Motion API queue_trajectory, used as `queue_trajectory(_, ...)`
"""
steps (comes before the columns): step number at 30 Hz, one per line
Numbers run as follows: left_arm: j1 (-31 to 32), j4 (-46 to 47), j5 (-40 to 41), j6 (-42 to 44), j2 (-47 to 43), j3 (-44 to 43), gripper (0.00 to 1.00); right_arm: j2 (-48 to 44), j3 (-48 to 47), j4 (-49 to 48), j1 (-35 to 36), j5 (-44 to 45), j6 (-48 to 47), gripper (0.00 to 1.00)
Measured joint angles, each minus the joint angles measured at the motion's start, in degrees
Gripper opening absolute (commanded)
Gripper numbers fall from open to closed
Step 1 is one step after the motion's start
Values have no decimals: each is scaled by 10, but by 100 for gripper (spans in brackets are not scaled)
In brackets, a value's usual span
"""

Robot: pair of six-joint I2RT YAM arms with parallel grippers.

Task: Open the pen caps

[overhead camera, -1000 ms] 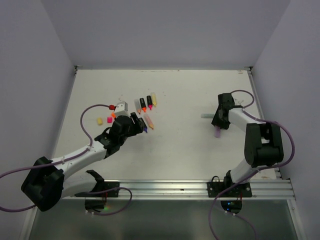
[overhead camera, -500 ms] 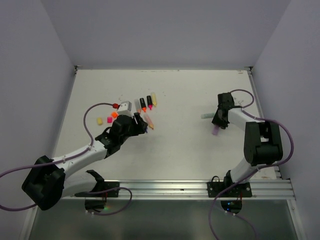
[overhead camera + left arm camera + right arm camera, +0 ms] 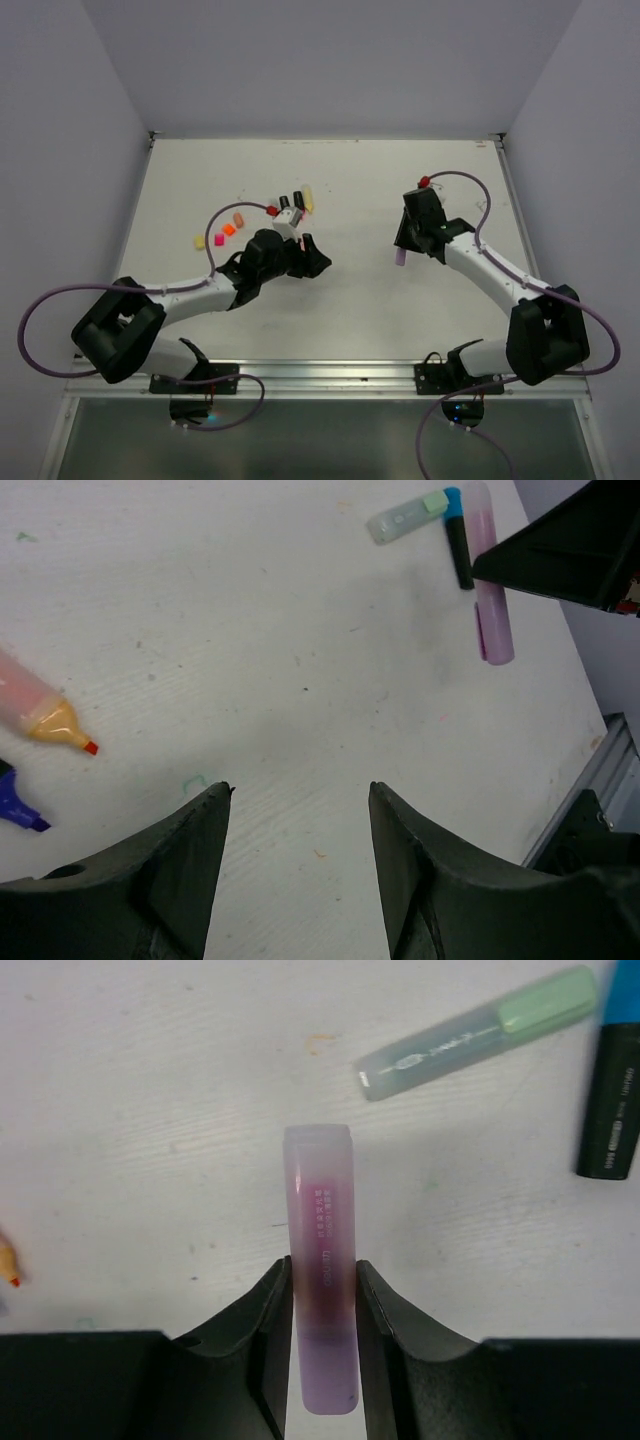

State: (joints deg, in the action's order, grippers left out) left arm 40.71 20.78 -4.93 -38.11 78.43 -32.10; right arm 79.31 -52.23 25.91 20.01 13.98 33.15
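My right gripper (image 3: 325, 1265) is shut on a purple highlighter (image 3: 322, 1220) around its middle, with its paler lilac end (image 3: 329, 1380) toward the wrist. In the top view this gripper (image 3: 402, 248) holds the purple highlighter (image 3: 400, 258) right of centre. My left gripper (image 3: 300, 788) is open over bare table with nothing between its fingers, and it sits near the middle (image 3: 312, 262) in the top view. Loose pen caps lie in a row at the left: yellow (image 3: 199, 241), pink (image 3: 217, 237), orange (image 3: 229, 229) and peach (image 3: 238, 219).
A green highlighter (image 3: 470, 1035) and a blue-and-black one (image 3: 612, 1090) lie beyond the purple one. Uncapped highlighters (image 3: 297, 201) lie behind the left wrist. A peach one with an orange tip (image 3: 40, 710) and a blue tip (image 3: 15, 805) show left of the left fingers.
The right gripper has shut on the purple highlighter and carried it left toward the centre. The left arm has swung right, away from the uncapped highlighters, its jaws unchanged.
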Motion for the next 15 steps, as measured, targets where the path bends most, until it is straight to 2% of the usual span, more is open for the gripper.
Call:
queue_trajectory(4,3,54,-52,-6,17,0,61,-21,-11,-14,61,-1,26,0)
queue_trajectory(9,3,129,-102,-38,53,-3,61,-3,-12,-39,106,-14,56,0)
queue_trajectory(15,20,162,-112,-61,97,-25,59,18,-15,-65,148,-19,96,0)
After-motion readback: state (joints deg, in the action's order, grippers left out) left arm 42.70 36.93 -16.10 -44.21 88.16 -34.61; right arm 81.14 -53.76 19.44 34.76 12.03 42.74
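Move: The lilac pen, already pinched in my right hand with its clipped cap end towards me, is about 22 cm to the right of my left hand and 5 cm ahead, at much the same height. Some 8 cm below my left hand lie two uncapped pens: the salmon one 10 cm ahead and 6 cm left, the blue-tipped one 8 ahead and 9 left. From my right hand, the green pen is 7 cm ahead and 6 cm right, 8 cm down. I bring my two hands together over the clear middle of the table. My right hand keeps its grip on the lilac pen and sweeps it about 11 cm left, turning slightly counter-clockwise. My left hand comes to meet it, going some 6 cm right and rising a little, rolling its left side down and swinging clockwise, with its fingers staying open towards the cap end. ##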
